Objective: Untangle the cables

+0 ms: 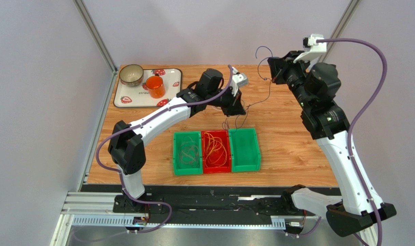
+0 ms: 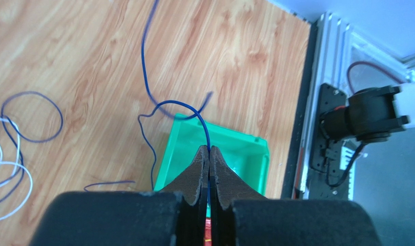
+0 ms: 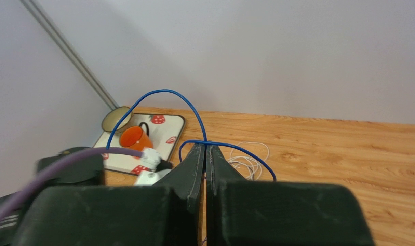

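Note:
A thin dark-blue cable point(image 1: 269, 84) is strung between my two grippers above the table's far middle. My left gripper point(image 1: 234, 109) is shut on the blue cable point(image 2: 200, 122), which leaves its fingertips point(image 2: 209, 149) and loops over the table. The right gripper point(image 1: 270, 68) is raised higher at the far right and is shut on the same blue cable point(image 3: 166, 92), which arches out past its tips point(image 3: 205, 146). More white cables point(image 2: 0, 165) and a dark loop point(image 2: 34, 116) lie loose on the wood. Orange cables point(image 1: 216, 147) fill the red bin, and grey-white cables point(image 1: 188, 154) lie in the left green bin.
Three bins stand side by side near the front: left green bin point(image 1: 187, 172), red bin point(image 1: 215, 170), and right green bin point(image 1: 244, 151), which sits under my left gripper. A strawberry tray point(image 1: 169, 76) at the far left holds a bowl point(image 1: 131, 75) and an orange cup point(image 1: 154, 86).

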You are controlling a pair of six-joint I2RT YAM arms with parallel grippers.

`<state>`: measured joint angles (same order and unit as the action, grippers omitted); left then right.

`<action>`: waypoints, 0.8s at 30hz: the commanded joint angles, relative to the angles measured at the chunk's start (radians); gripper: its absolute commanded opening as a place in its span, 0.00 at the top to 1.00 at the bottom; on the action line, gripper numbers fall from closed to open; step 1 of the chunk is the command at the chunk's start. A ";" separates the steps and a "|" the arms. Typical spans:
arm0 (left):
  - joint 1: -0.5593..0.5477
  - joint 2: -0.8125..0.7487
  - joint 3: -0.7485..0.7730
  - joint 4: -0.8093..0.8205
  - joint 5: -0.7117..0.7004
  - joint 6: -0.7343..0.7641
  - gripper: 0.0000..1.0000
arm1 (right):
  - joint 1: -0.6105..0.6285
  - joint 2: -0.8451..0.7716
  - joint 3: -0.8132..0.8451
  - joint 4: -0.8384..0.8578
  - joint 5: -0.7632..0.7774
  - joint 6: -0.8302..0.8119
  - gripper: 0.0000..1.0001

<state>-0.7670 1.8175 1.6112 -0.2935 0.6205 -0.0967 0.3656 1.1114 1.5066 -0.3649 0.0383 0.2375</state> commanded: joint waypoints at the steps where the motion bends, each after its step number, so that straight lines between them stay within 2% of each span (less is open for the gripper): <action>1: -0.009 -0.067 0.090 0.026 0.085 -0.049 1.00 | 0.001 0.045 -0.040 0.058 0.101 0.063 1.00; 6: -0.008 -0.053 0.131 0.137 0.220 -0.156 1.00 | 0.001 0.105 -0.085 0.103 0.072 0.079 1.00; 11: -0.008 -0.064 0.176 0.188 0.257 -0.224 1.00 | 0.001 0.156 -0.092 0.098 0.185 0.040 1.00; 19: -0.009 -0.136 0.164 0.249 0.231 -0.302 1.00 | -0.022 0.244 0.023 0.015 0.426 0.032 1.00; 24: -0.011 -0.185 0.133 0.264 0.196 -0.327 1.00 | -0.042 0.243 0.061 -0.011 0.477 0.057 1.00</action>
<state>-0.7708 1.7226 1.7439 -0.1066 0.8288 -0.3805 0.3389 1.3727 1.5066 -0.3664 0.4061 0.2802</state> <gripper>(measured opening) 0.009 0.009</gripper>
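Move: The blue cable is already pinched in both hands. The empty right-hand green bin lies almost under the left hand, some 2 cm back, 2 cm right and 21 cm below; the red bin is 10 cm to the left hand's left and 2 cm back, the white cable about 27 cm ahead, 7 cm left, 24 cm down. From the right hand the green bin is about 6 cm back, 4 cm left and 44 cm below, the white cable 23 cm ahead and 13 cm left. The left hand, shut on the blue cable, rises quickly by about 15 cm from above the right-hand green bin, easing some 4 cm back while its rightward-pointing fingers tip up towards level. Meanwhile the right hand keeps its own pinch on the same cable and swings forward and down, roughly 10 cm each way, then bends to its left and comes up slightly at the end, its fingers dipping and its wrist turning clockwise. ##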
